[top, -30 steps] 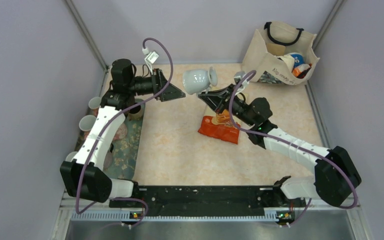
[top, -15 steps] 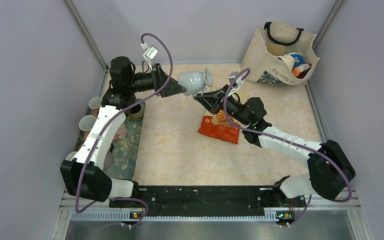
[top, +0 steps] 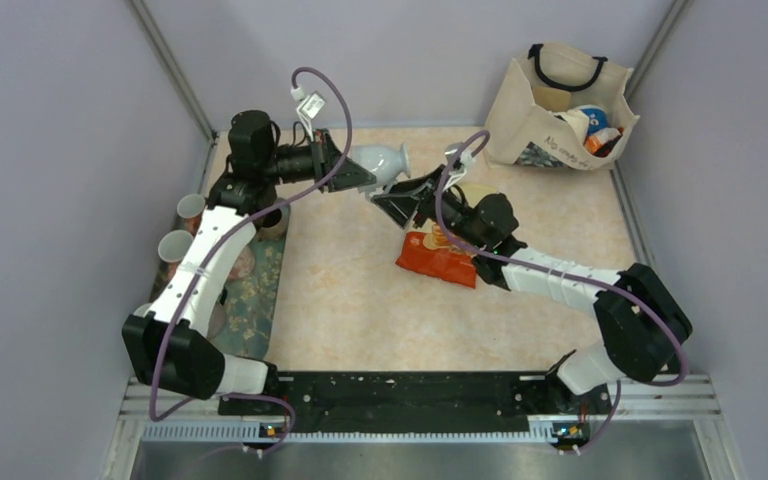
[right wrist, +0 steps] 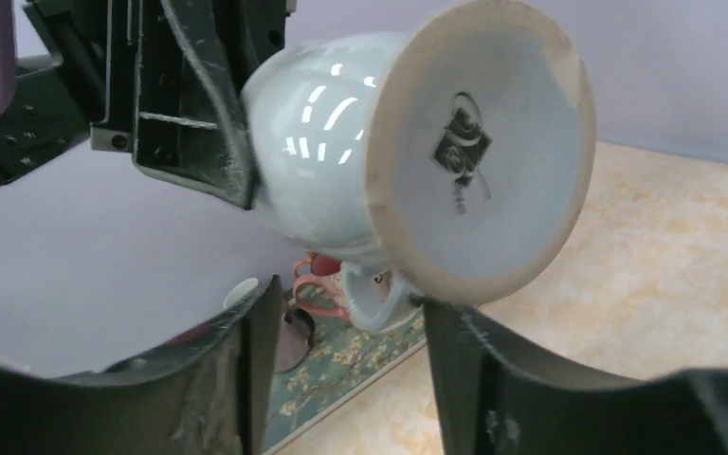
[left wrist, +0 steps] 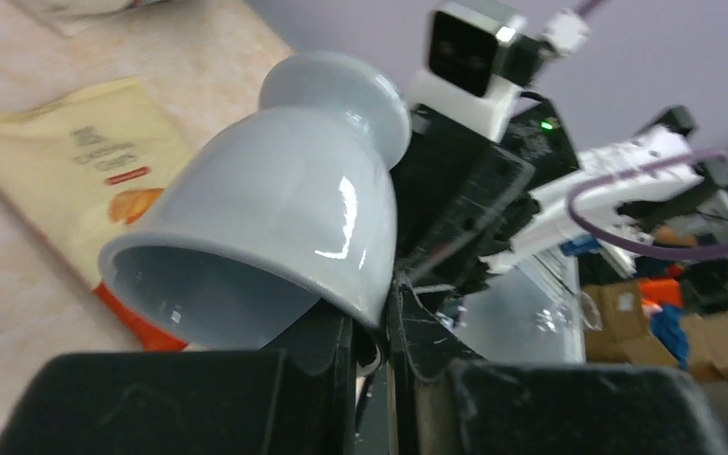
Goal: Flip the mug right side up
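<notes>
A pale blue mug (top: 378,159) hangs on its side above the far table, its mouth toward the left arm and its foot toward the right arm. My left gripper (top: 357,176) is shut on the mug's rim: in the left wrist view the wall of the mug (left wrist: 284,190) is pinched between the two fingers of the left gripper (left wrist: 370,318). My right gripper (right wrist: 346,294) stands open just under the mug (right wrist: 332,142), its jaws apart on either side of the handle (right wrist: 372,301). The unglazed foot (right wrist: 479,142) faces the right wrist camera.
A canvas tote bag (top: 560,100) full of items stands at the back right. An orange snack packet (top: 440,255) lies under the right arm, its upper part yellow. A floral mat (top: 250,290) with cups (top: 175,245) and a pink mug (right wrist: 318,284) lines the left edge.
The mug moved left toward the left arm. The left jaws closed on its rim and the right jaws opened off its handle.
</notes>
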Motion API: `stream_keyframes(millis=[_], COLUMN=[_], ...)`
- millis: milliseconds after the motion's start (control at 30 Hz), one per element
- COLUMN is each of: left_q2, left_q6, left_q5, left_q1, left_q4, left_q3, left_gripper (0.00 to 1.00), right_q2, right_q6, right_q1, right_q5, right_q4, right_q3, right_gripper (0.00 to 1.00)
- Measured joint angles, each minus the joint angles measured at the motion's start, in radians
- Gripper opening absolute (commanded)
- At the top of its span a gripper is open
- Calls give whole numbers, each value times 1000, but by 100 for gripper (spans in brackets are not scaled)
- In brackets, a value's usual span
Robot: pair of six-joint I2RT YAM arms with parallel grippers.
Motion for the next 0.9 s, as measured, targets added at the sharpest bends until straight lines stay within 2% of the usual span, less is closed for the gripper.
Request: stream_keyframes(millis=[67,100,133,167,367,600,733,900], left_q2=[-3,-3,-3,-4,-23,-36,-91,-108], left_q6=[103,163,217,266,529,896,1027,1075], left_q5=[-92,-146,-197,-243,-446,-716,-929,-1117], left_q1=[1,2,6,13,49,48,48,48], left_q4=[-168,-246,-310,-367,-669,-1096,-1231,-1326], left_q3=[41,64,84,99,125,184,56,-123], left_gripper=[0,0,0,0,0,0,0,0], right_q2=[-2,-3,-3,-5,-54,-185,-281,-332], right_q6=[-14,-19,-24,-29,-52,-168,-250,-303], right_q1=[5,6,7,7,8,9,9,9], right_q5=[10,11,13,13,16,46,76,101], right_q4=[-12,-21,-34,-48,-130,-343,-412,-455], right_q3=[-1,-2,-3,-3,-74,-124,-141,-152], right_gripper=[72,80,92,98,99,99,99,99])
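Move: The left hand holds the grey mug sideways by its rim. The free front-right spot of the tray lies about 25 cm to its left, 11 cm back and 34 cm below. Beside that spot, the pink mug stands some 5 cm farther left and 9 cm farther out, and the dark-handled mug 9 cm left and 2 cm nearer. From the right hand the spot is roughly 30 cm left, 11 cm back and 29 cm below. Left swings its pinched mug some 22 cm left and down, and back, trayward, fingers tipping downward; right opens, retreats. ##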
